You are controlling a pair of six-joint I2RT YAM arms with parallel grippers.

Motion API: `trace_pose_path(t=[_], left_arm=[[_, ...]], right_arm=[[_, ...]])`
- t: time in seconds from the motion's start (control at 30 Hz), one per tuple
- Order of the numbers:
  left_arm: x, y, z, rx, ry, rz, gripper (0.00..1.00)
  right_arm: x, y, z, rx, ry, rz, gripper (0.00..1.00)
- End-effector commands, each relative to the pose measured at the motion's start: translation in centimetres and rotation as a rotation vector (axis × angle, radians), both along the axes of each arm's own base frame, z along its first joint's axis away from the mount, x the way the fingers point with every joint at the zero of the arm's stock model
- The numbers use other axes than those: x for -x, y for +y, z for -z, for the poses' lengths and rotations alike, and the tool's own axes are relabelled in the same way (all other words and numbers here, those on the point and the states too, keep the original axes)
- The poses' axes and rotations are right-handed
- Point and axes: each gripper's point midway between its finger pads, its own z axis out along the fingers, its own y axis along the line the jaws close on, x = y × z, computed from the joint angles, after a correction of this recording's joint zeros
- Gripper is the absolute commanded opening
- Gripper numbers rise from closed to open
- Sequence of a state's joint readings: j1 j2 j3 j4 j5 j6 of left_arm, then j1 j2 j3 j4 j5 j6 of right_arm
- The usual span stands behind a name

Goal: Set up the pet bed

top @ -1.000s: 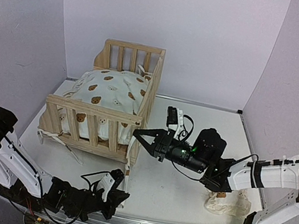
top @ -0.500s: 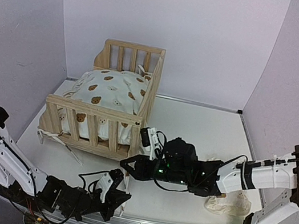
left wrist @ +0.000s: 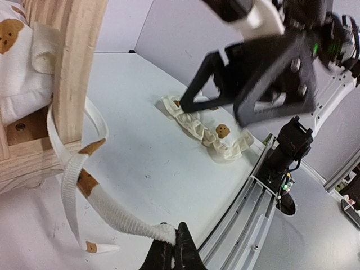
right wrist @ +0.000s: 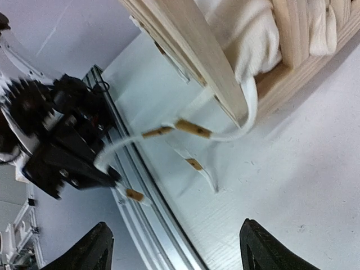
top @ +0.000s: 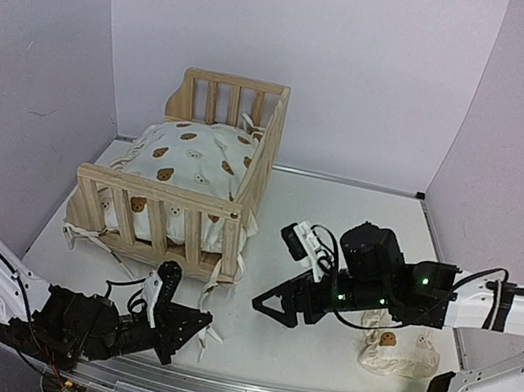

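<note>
The pet bed (top: 177, 196), a pine slatted frame, stands at the back left with a cream bear-print cushion (top: 198, 156) in it. Cushion ties hang from its near right corner post (left wrist: 76, 67). My left gripper (top: 201, 325) hovers above the table near its front edge, shut on the end of one tie (left wrist: 115, 212); its own view shows the gripper (left wrist: 174, 250) pinching that strap. My right gripper (top: 273, 305) hovers right of the corner, open and empty; its fingertips (right wrist: 264, 247) stand wide apart above the table, with the tie (right wrist: 191, 128) and bed rail (right wrist: 191, 56) ahead of them.
A small bear-print pillow (top: 399, 352) lies crumpled on the table at the near right, under the right arm. The metal rail (left wrist: 247, 208) of the table's front edge runs just beside the left gripper. Walls close in at the back and both sides.
My right gripper came down from the bed's corner to the left gripper, then opened and drew back to the right. The left arm rose, still shut on the tie.
</note>
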State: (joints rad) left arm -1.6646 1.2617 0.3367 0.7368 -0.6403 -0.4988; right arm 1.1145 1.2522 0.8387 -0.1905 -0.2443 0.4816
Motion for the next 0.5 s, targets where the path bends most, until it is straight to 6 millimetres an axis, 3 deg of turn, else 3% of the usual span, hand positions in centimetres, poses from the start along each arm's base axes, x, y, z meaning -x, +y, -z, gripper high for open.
trace_pose_path(t=[0.0,0.1,0.27,0.47], left_arm=[[-0.6,0.9,-2.0,0.062,0.011,-0.019,0.0],[-0.7,1.2,-2.0,0.063,0.012,-0.019,0.0],[-1.1,1.5,-2.1,0.059,0.014,-0.027,0.0],[-1.2,1.4,-2.0,0.051,0.016,-0.028,0.0]], right_arm=[[1.2,1.4,4.7,-0.062,-0.165,-0.16,0.77],[1.1,4.5,3.2,-0.248,-0.323,-0.185,0.76],[0.2,7.7,5.4,-0.306,-0.484,-0.144,0.77],[0.5,10.0,5.7,-0.45,-0.537,-0.07,0.75]])
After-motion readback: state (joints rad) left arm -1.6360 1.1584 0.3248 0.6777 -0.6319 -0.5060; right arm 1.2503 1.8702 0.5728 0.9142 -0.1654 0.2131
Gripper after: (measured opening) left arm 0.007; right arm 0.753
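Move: From the right hand, the hanging end of the bed's tie is about 12 cm left, 1 cm back and 13 cm below. The left gripper, pinching the other tie, is some 13 cm to the right hand's left, 6 cm back and 2 cm lower; the bed's near corner post stands roughly 20 cm ahead, 12 cm left. From the left hand, the hanging end is 5 cm ahead, 1 cm right and 11 cm below; the post is about 25 cm ahead, 2 cm right. Drop the open right gripper about 13 cm, easing back slightly, then sweep it some 7 cm left at that low height towards the hanging tie end, turning the wrist roughly 25 degrees as the fingers come nearer level. Keep the fingers open, stopping just short of the tie. With the left gripper, keep the other tie pinched and lift it a couple of centimetres. ##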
